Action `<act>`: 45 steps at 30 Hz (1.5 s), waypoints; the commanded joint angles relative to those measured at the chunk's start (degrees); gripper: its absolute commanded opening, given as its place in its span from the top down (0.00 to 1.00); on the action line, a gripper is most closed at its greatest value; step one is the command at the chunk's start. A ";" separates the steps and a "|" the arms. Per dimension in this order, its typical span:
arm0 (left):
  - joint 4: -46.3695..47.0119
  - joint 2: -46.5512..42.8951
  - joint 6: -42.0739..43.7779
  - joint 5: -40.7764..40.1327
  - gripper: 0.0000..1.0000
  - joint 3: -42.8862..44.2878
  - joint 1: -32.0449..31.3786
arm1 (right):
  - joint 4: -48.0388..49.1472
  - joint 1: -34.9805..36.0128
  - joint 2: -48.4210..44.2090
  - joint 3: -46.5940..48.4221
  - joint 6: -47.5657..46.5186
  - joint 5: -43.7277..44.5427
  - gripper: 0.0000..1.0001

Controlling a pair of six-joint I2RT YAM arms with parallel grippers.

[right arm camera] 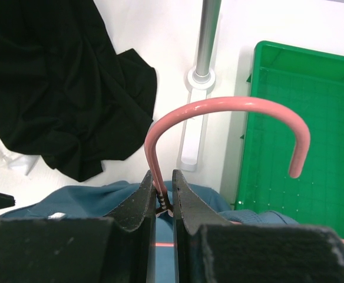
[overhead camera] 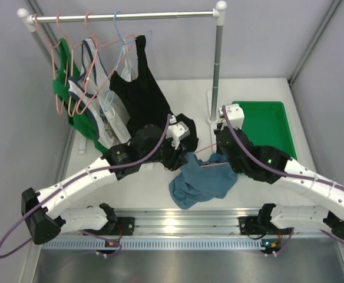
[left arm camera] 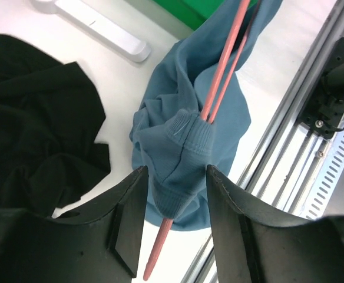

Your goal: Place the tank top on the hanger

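Observation:
The dusty blue tank top hangs bunched above the table's front middle, draped on the pink hanger. My right gripper is shut on the hanger's neck just below its hook; in the top view my right gripper is at the top's upper right. My left gripper is open. One hanger arm runs between its fingers, covered there by the top's ribbed strap, and the bare pink tip pokes out below. In the top view my left gripper is at the top's upper left.
A black top, a white printed top and a green top hang on the rail at the back left with spare pink and light blue hangers. The rack pole and a green tray stand at the right. An aluminium rail runs along the front.

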 commanded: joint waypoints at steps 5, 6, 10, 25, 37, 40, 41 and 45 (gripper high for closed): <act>8.00 2.47 1.85 5.66 0.51 -1.65 0.42 | 1.24 0.86 -1.56 1.29 -0.22 -0.05 1.00; 8.62 2.73 1.76 5.84 0.51 -2.26 0.42 | 1.15 0.86 -1.47 1.46 -0.31 -0.05 1.00; 11.44 2.82 0.71 6.19 0.54 -4.02 0.42 | 0.45 0.86 -0.77 2.51 -0.22 -0.23 1.00; 19.42 1.59 -5.52 8.22 1.00 -9.82 0.33 | 0.53 0.86 0.90 4.36 -1.01 -0.14 1.00; 39.65 -3.95 -12.57 3.12 1.00 -23.00 -1.16 | 1.59 0.86 2.75 5.15 -2.77 0.56 0.72; 40.79 -5.00 -12.92 0.83 1.00 -24.06 -1.25 | 1.50 0.77 3.36 5.42 -2.68 0.21 0.56; 41.23 -5.35 -13.00 0.39 1.00 -24.76 -1.25 | 1.59 0.86 3.54 5.24 -2.68 -0.22 0.51; 41.94 -6.32 -13.79 -2.67 1.00 -25.90 -1.34 | 1.41 0.86 3.71 5.51 -2.68 -1.02 0.31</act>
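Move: The ribbed edge of the blue tank top, with the hanger's end through it, lies about 3 cm to the right of the half-open left fingers and 4 cm below them. The top's body is spread some 5 cm back, 8 cm right and 11 cm below; the black top's hem is about 11 cm ahead, 2 cm left and 12 cm below. From the right hand, shut on the hanger's neck, that edge is roughly 10 cm left, 6 cm back and 6 cm lower; the green box is about 6 cm ahead, 19 cm right and 15 cm below. The left fingers close on the tank top's edge and the hanger end inside it, after easing about 3 cm down and 2 cm right onto them. Keeping that pinch, the left hand sinks another 2 cm or so while its fingertips tip up some 15 degrees. The right hand then opens off the hanger's neck, drifting barely a centimetre left. ##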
